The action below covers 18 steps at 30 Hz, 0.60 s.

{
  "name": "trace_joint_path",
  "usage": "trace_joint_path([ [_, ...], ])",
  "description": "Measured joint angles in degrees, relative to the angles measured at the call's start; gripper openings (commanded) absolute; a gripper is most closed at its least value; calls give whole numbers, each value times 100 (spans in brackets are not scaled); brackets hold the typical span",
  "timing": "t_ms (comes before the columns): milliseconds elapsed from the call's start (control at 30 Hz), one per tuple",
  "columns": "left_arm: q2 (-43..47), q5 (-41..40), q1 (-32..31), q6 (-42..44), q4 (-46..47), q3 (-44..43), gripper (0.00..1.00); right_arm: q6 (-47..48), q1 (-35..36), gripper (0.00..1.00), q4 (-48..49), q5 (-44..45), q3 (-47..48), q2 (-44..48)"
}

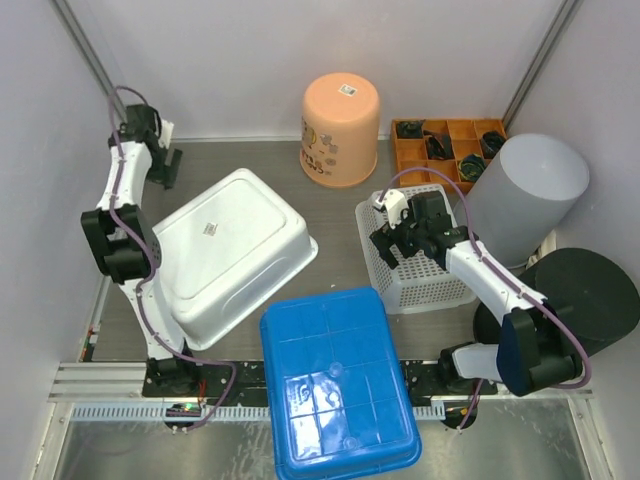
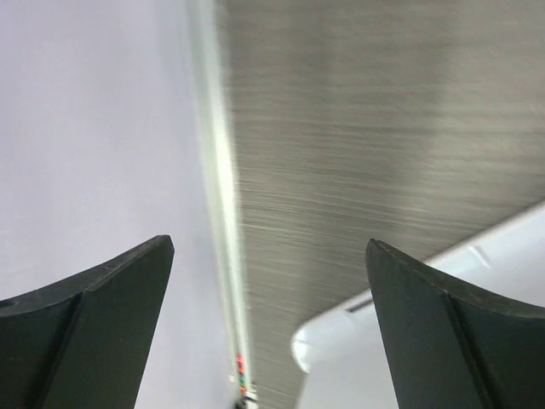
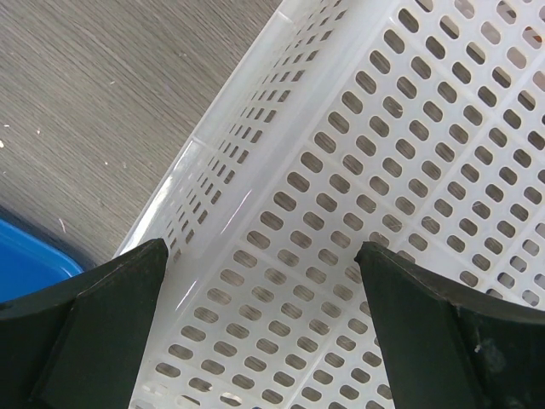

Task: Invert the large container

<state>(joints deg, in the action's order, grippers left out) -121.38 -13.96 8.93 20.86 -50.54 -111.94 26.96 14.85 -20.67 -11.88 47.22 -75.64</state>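
Note:
The large container, a white plastic tub (image 1: 228,255), lies bottom up on the left half of the table, a small label on its upturned base. One rounded corner of the tub (image 2: 383,349) shows at the lower right of the left wrist view. My left gripper (image 1: 170,163) hangs beyond the tub's far left corner, close to the left wall, clear of the tub. The left gripper (image 2: 270,247) is open and nothing sits between its fingers. My right gripper (image 1: 395,245) hovers over a white perforated basket (image 3: 383,170); this gripper (image 3: 260,249) is open and empty too.
A blue tub (image 1: 335,390) lies bottom up at the near edge, close to the white tub. The perforated basket (image 1: 425,270) stands right of centre. At the back are an inverted orange bucket (image 1: 340,128) and an orange compartment tray (image 1: 450,152). Grey (image 1: 525,195) and black (image 1: 585,300) cylinders crowd the right side.

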Motion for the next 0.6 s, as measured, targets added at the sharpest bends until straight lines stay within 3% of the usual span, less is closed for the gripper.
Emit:
trace_joint_path([
  [167,485,-492,184,212,-11,-1062,98,2,0,100,39,-22,-44,83],
  [267,957,-280,243,273,-219,-1517,98,9,-2,100,52,-37,-70,267],
  [500,2846,1266,-118,686,-1637,-1805,99,76,-151,100,-260,-181,-109,599],
  [600,3639,2581,-232,1141,-2579,-1698,99,66,-173,100,-295,-181,-184,713],
])
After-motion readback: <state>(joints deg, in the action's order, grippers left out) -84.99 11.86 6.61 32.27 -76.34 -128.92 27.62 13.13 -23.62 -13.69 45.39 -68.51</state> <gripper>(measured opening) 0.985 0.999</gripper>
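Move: The large white container already lies bottom-up, its middle about 14 cm back from my left hand, 15 cm to its right and 7 cm lower. The peach bucket stands roughly 37 cm right of that hand and 8 cm farther out. The upturned blue tub is some 43 cm back and 40 cm right of it. From my right hand the white container is about 34 cm left, 6 cm ahead and a little lower. Open and empty, my left hand climbs steeply away from the turned container by about 30 cm, at first swaying a little forward and left, then swinging back some 15 cm and right in above it while the fingers tip outward and the wrist turns about 30 degrees clockwise. My open right hand eases up and slightly back at the perforated basket. ##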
